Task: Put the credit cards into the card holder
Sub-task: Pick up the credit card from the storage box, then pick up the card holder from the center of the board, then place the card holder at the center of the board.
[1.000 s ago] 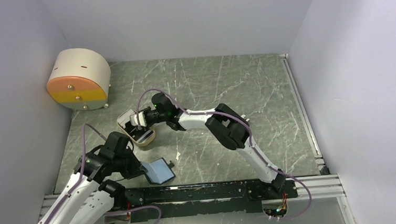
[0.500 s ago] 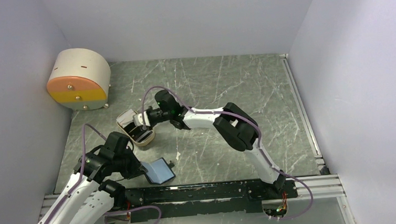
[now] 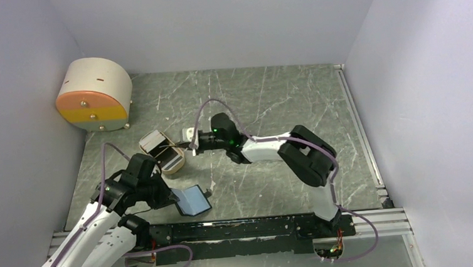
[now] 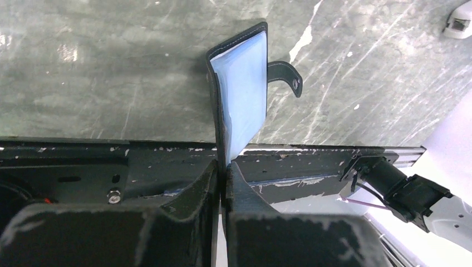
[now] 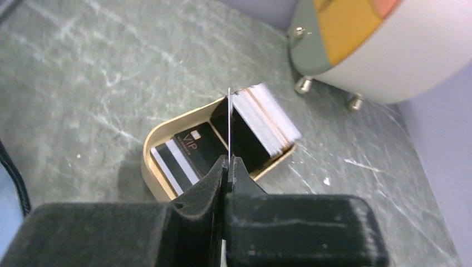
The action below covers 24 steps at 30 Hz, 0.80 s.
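Note:
The card holder [image 4: 245, 100], a black bifold wallet with blue-grey pockets and a snap tab [image 4: 286, 75], hangs open just above the table's near edge. My left gripper [image 4: 224, 167] is shut on its lower flap; from above the card holder [image 3: 193, 200] shows right of the left gripper [image 3: 177, 199]. My right gripper [image 5: 228, 161] is shut on one thin credit card [image 5: 229, 119], seen edge-on above the beige tray [image 5: 150, 150]. More credit cards stay in the tray: a black striped one [image 5: 183, 153] lying flat and a whitish stack [image 5: 267, 119] leaning on its far wall. From above the right gripper [image 3: 194, 141] sits just right of the tray [image 3: 172, 169].
A big beige-and-orange round box [image 3: 93, 96] stands at the back left, close behind the tray. Side walls enclose the table. A black rail [image 3: 253, 228] runs along the near edge by the arm bases.
My right gripper closed on a card in the tray and drew back to the right with it. The left arm shifted the card holder slightly.

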Available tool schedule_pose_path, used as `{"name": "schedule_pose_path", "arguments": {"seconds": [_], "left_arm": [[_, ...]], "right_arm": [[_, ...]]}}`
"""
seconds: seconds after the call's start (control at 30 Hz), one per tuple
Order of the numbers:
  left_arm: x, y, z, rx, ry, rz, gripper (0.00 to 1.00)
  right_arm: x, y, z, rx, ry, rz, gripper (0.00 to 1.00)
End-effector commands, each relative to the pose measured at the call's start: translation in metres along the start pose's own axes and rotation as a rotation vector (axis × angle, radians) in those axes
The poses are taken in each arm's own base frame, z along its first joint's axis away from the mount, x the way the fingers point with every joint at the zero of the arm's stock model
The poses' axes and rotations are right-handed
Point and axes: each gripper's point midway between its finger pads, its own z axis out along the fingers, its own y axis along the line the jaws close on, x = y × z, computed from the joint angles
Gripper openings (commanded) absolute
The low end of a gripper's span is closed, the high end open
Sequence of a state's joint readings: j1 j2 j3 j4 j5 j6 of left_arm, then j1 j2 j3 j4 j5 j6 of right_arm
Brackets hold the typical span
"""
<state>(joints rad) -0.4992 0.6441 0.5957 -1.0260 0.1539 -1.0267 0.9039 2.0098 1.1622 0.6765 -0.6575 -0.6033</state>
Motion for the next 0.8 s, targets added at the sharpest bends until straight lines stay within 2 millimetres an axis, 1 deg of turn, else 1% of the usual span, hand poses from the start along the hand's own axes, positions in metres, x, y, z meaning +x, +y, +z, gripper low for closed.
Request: {"name": "schedule_pose_path", "arguments": {"seconds": [0.0,0.07,0.1,0.13,0.17,0.2,0.23,0.27,0.3,0.37,0.4,0.43,0.47,0.5,0.57,0.63,0.7,0.77], "left_arm": [[-0.013,-0.038,-0.013,0.149,-0.037,0.074,0.09],[-0.019,-0.053,-0.016,0.206,-0.056,0.106,0.09],[-0.023,-0.063,-0.018,0.24,-0.071,0.122,0.09],[-0.027,-0.072,-0.02,0.273,-0.085,0.139,0.09],[-0.031,-0.082,-0.021,0.305,-0.097,0.156,0.09],[-0.036,-0.092,-0.021,0.335,-0.109,0.177,0.09],[-0.04,-0.101,-0.021,0.36,-0.119,0.193,0.09],[-0.044,-0.112,-0.021,0.387,-0.124,0.21,0.09],[-0.048,-0.121,-0.02,0.414,-0.128,0.228,0.09],[-0.054,-0.138,-0.012,0.457,-0.121,0.262,0.09],[-0.056,-0.147,-0.009,0.48,-0.114,0.272,0.09],[-0.057,-0.155,-0.004,0.508,-0.1,0.288,0.09],[-0.059,-0.164,0.003,0.541,-0.092,0.304,0.09],[-0.058,-0.169,0.009,0.56,-0.074,0.309,0.09],[-0.06,-0.175,0.022,0.583,-0.056,0.319,0.09],[-0.057,-0.178,0.037,0.603,-0.019,0.322,0.09],[-0.055,-0.178,0.053,0.612,0.012,0.322,0.09],[-0.052,-0.174,0.067,0.598,0.046,0.313,0.09]], "right_arm": [[-0.061,-0.051,-0.037,0.263,-0.153,0.167,0.0],[-0.067,-0.064,-0.056,0.357,-0.166,0.277,0.0],[-0.074,-0.075,-0.067,0.418,-0.173,0.337,0.0],[-0.068,-0.075,-0.077,0.459,-0.14,0.407,0.0],[-0.067,-0.08,-0.086,0.502,-0.106,0.469,0.0],[-0.062,-0.087,-0.098,0.581,-0.052,0.532,0.0],[-0.063,-0.095,-0.108,0.631,0.001,0.574,0.0],[-0.074,-0.105,-0.121,0.68,0.032,0.591,0.0],[-0.071,-0.105,-0.133,0.729,0.086,0.625,0.0],[-0.069,-0.105,-0.161,0.837,0.138,0.716,0.0],[-0.064,-0.1,-0.176,0.872,0.164,0.776,0.0],[-0.065,-0.098,-0.188,0.896,0.152,0.829,0.0],[-0.064,-0.091,-0.197,0.9,0.16,0.877,0.0],[-0.064,-0.086,-0.205,0.903,0.157,0.912,0.0],[-0.061,-0.068,-0.217,0.91,0.17,0.964,0.0],[-0.057,-0.051,-0.226,0.909,0.182,1.003,0.0],[-0.049,-0.035,-0.231,0.911,0.191,1.05,0.0],[-0.04,-0.018,-0.23,0.893,0.19,1.109,0.0]]}}
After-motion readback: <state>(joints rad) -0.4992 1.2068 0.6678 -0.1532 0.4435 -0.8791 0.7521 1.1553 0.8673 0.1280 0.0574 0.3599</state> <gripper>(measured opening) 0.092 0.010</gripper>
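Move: The open card holder, already pinched by the left hand, lies about 17 cm back, 2 cm right and 7 cm below the right hand, which already holds a card. The storage box is some 6 cm left of the right hand, 2 cm back and 9 cm down. From the left hand, that card is roughly 16 cm ahead, level sideways and 4 cm higher. Right hand swings its card about 21 cm right and 13 cm up, turning clockwise; left carries holder forward-right. ##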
